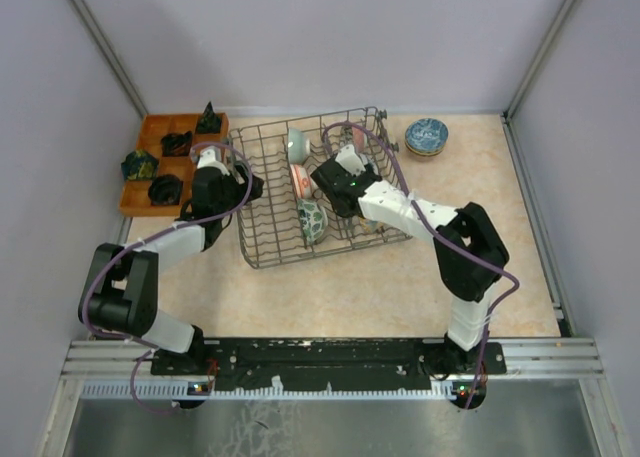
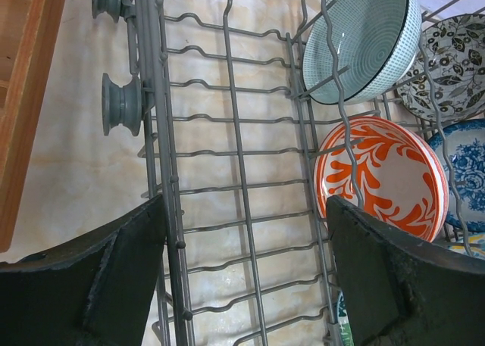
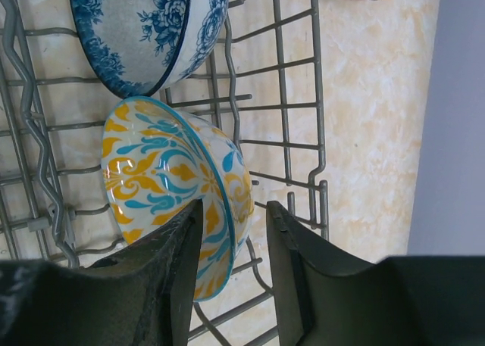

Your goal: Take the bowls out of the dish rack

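Observation:
The dark grey wire dish rack [image 1: 300, 260] sits mid-table with several bowls on edge in it: pale green [image 1: 297, 143], red-and-white [image 1: 300, 180], green floral [image 1: 312, 220]. My right gripper [image 1: 330, 177] is inside the rack. In the right wrist view it [image 3: 233, 232] is closing and straddles the rim of a yellow-and-blue bowl [image 3: 167, 172], with a gap at the outer finger. A blue-and-white bowl [image 3: 144, 28] stands beside it. My left gripper [image 1: 240, 185] is open and empty over the rack's left side [image 2: 246, 270], near the red-and-white bowl [image 2: 379, 172] and the pale green bowl [image 2: 364, 35].
A stack of bowls [image 1: 427, 135] stands on the table at the back right, outside the rack. An orange compartmented tray [image 1: 150, 167] with dark objects lies left of the rack, close to my left arm. Enclosure walls stand on three sides.

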`<action>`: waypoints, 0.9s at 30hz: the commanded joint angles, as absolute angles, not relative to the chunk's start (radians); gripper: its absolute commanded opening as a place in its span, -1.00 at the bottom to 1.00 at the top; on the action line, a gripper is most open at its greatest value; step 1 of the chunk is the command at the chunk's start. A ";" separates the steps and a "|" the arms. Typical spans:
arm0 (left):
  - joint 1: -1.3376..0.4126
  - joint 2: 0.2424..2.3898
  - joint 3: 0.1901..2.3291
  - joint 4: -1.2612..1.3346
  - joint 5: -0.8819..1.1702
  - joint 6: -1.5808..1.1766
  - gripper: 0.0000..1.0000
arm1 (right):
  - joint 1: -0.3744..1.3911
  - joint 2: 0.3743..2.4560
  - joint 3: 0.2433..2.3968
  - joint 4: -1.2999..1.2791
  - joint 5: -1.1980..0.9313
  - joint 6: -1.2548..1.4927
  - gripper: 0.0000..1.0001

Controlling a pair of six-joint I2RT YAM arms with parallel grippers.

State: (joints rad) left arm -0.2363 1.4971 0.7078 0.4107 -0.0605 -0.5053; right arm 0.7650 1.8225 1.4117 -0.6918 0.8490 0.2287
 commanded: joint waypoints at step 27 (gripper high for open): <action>-0.242 1.453 0.689 0.396 -0.113 -0.525 0.80 | 0.857 1.923 1.489 -0.803 1.111 0.328 -1.00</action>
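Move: The yellow-and-teal bowl stands on edge in the rack, its middle about 3 cm ahead of the right hand, 1 cm left and 5 cm below, with the parted fingertips at its near upper rim. At similar height, the blue flowered bowl is some 12 cm ahead and 4 cm left, and the green leaf bowl roughly 16 cm left, level with the hand. From the left hand, the yellow bowl lies some 31 cm right, 5 cm back and 4 cm below. The right fingers close and pinch the yellow bowl's rim, hand easing about 1 cm back, rolling left-side-down. ##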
